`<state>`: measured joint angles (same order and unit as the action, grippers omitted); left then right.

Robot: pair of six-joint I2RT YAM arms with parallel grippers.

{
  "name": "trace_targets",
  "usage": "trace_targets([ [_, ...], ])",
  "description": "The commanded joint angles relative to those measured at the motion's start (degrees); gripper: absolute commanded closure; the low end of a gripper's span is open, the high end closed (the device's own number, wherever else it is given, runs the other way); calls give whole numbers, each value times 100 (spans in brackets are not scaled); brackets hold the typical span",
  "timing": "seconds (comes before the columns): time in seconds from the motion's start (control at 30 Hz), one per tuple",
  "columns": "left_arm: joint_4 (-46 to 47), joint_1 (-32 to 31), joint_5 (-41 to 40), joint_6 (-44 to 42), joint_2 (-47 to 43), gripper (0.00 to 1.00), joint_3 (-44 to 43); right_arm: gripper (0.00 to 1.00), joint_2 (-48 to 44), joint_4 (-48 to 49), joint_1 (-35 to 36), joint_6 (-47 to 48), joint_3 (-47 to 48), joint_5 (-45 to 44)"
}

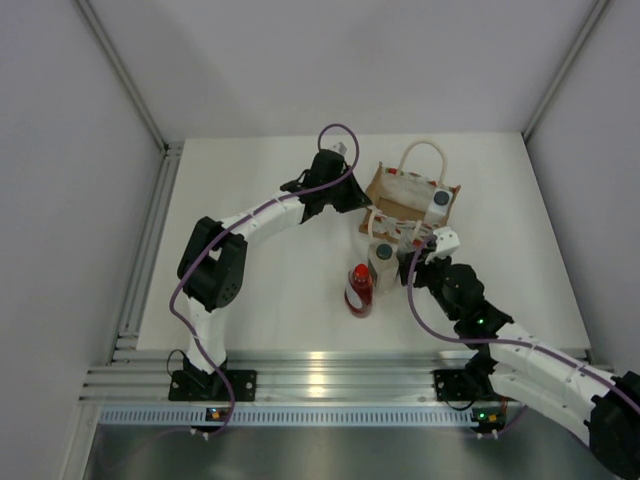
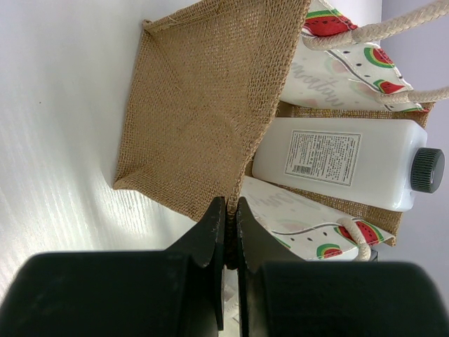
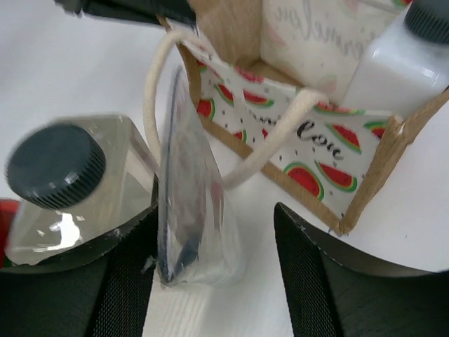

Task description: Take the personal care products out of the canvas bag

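The canvas bag [image 1: 400,192] stands at the back of the table with one whitish dark-capped bottle [image 1: 438,200] inside it. My left gripper [image 1: 356,196] is shut on the bag's burlap side edge [image 2: 238,184]; the bottle [image 2: 337,160] lies just beyond. In front of the bag stand a red bottle [image 1: 360,290] and another whitish dark-capped bottle [image 1: 382,262]. My right gripper [image 3: 214,210] is open beside that bottle [image 3: 59,175]. A slim, clear greyish container [image 3: 186,189] stands on the table between the fingers, leaning at the left one.
A cream rope handle [image 3: 231,172] of the bag loops down behind the slim container. White walls enclose the table on three sides, with an aluminium rail [image 1: 320,380] along the near edge.
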<state>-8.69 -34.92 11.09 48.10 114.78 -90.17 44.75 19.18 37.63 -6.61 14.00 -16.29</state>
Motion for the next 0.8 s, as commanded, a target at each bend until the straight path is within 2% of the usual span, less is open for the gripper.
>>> trace_targets([
  [0.0,122,55,42,7,-96,100,-220,37,-432,-246,52,63,568,-93],
  [0.13,131,55,68,-37,-114,100,-211,33,-897,-459,34,107,867,-180],
  [0.3,122,55,42,-46,-175,100,-185,32,-679,-932,-184,-137,1640,-715],
  [0.37,131,55,60,-37,-184,100,-185,32,-284,-1476,-412,-383,2158,-945],
  [0.5,130,55,51,-55,-219,100,-185,31,489,-2830,-870,-1594,3072,-1315],
  [0.67,122,55,51,-55,-246,100,-194,31,1825,-3833,-1327,-1844,4259,-1184],
  [0.77,131,55,60,-64,-263,100,-176,36,2326,-4044,-1704,-1905,4706,-938],
])
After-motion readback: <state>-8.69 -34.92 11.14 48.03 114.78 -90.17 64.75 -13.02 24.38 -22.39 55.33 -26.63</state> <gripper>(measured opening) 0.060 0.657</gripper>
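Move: The white bottle still in the bag is the right hand's next thing, about 13 cm ahead, 8 cm to its right, its middle some 4 cm lower. The clear bottle just set down stands right below and between the open fingers, and the dark-capped bottle about 5 cm to the hand's left, level with it. The bag's middle is about 11 cm straight ahead. From the left hand the white bottle lies about 15 cm to the right. Lift the right gripper straight up off the clear bottle, fingers already open, about 14 cm, then carry it forward and to the right over the near side of the bag, dipping about 4 cm at the end, to hover over and just short of the white bottle. Swing the wrist some 30 degrees clockwise on the way and keep the fingers open; with the left, keep the bag's edge pinched, unmoving. ##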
